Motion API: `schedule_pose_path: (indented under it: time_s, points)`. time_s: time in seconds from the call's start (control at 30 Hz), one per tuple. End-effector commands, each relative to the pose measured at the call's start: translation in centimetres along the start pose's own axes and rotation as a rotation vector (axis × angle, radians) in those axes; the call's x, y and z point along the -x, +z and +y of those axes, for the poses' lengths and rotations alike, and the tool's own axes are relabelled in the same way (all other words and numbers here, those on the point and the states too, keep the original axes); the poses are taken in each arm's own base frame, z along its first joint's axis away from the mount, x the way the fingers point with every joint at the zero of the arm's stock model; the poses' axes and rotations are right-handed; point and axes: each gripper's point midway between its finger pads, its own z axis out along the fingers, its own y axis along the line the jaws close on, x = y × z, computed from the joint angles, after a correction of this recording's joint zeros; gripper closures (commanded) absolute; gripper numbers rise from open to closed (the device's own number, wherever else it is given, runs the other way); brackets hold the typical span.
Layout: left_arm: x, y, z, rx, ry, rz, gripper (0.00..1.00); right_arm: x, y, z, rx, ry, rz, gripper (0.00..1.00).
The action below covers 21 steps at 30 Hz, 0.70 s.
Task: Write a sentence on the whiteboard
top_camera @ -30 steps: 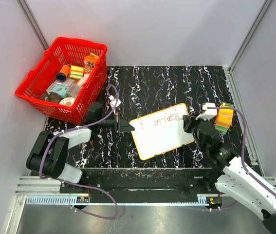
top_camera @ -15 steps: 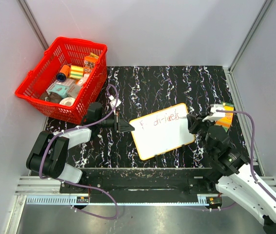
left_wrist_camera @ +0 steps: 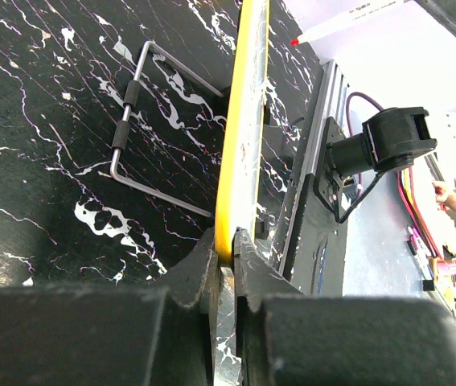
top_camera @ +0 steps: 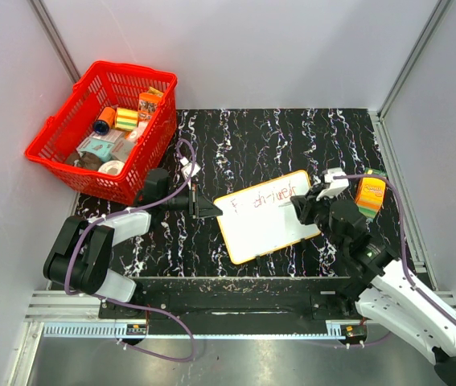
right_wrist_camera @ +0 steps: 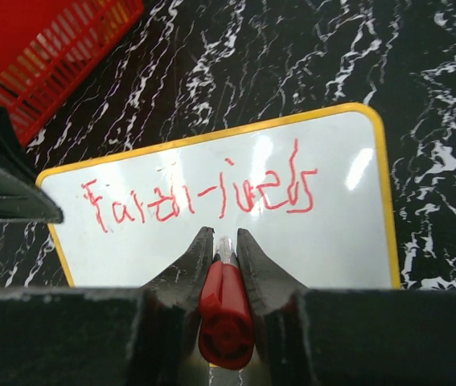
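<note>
The whiteboard [top_camera: 264, 229] lies tilted on the black marbled table, white with an orange-yellow rim. One line of the red sentence [top_camera: 271, 195] runs along its far part and reads clearly in the right wrist view [right_wrist_camera: 203, 197]. My left gripper [top_camera: 211, 210] is shut on the board's left rim; the left wrist view shows the jaws [left_wrist_camera: 226, 249] pinching the yellow edge [left_wrist_camera: 241, 121]. My right gripper [top_camera: 301, 206] is shut on a red-capped marker [right_wrist_camera: 226, 310], held over the board's right part just below the lettering. The marker's tip sticks out past the fingers.
A red basket [top_camera: 107, 129] with several small items stands at the back left. An orange box [top_camera: 370, 195] sits right of the board. A bent wire stand [left_wrist_camera: 143, 121] props the board up from behind. Grey walls enclose the table.
My right gripper swung a little right toward the orange box, then came back left over the board below the lettering. The left gripper and board have not moved.
</note>
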Motion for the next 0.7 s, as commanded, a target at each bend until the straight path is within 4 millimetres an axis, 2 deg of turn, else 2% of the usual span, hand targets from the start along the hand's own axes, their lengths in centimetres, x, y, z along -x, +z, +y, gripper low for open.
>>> schedule_pose_path:
  time_s: [0.0, 0.37, 0.4, 0.47, 0.5, 0.67]
  points:
    - [-1.6, 0.4, 0.6, 0.013, 0.099, 0.044, 1.0, 2.1, 0.1, 2.6, 0.118, 0.003, -0.042, 1.0]
    - [-1.6, 0.5, 0.7, 0.015, 0.097, 0.045, 1.0, 1.5, 0.4, 5.1, 0.164, -0.031, -0.023, 1.0]
    - [-1.5, 0.5, 0.7, 0.014, 0.098, 0.044, 1.0, 1.4, 0.1, 6.3, 0.193, -0.042, -0.02, 1.0]
    - [-1.5, 0.5, 0.7, 0.014, 0.099, 0.043, 1.0, 1.5, 0.2, 6.9, 0.188, -0.065, -0.029, 1.0]
    - [-1.5, 0.5, 0.6, 0.013, 0.099, 0.044, 1.0, 1.0, -0.2, 8.1, 0.221, -0.081, -0.017, 1.0]
    - [-1.6, 0.5, 0.6, 0.013, 0.098, 0.045, 1.0, -0.4, -0.2, 10.6, 0.267, -0.129, 0.001, 1.0]
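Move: The blank part of the whiteboard under the first letters of the red line lies about 16 cm to the left of my right hand, 3 cm back and 4 cm lower. The middle of the written line is some 8 cm left, 3 cm farther out and 3 cm lower; my left gripper on the board's edge is roughly 22 cm left, 2 cm back and 5 cm lower. From my left hand the blank part lies about 6 cm right and 3 cm back. I sweep my right hand about 8 cm left and some 4 cm back across the whiteboard, slowly at first and then faster, carrying the marker clear of the surface towards the blank part under the line's start. The wrist swings about 15 degrees counter-clockwise and the fingers keep their grip on the marker. My left hand stays still, keeping its pinch on the board's left edge. ##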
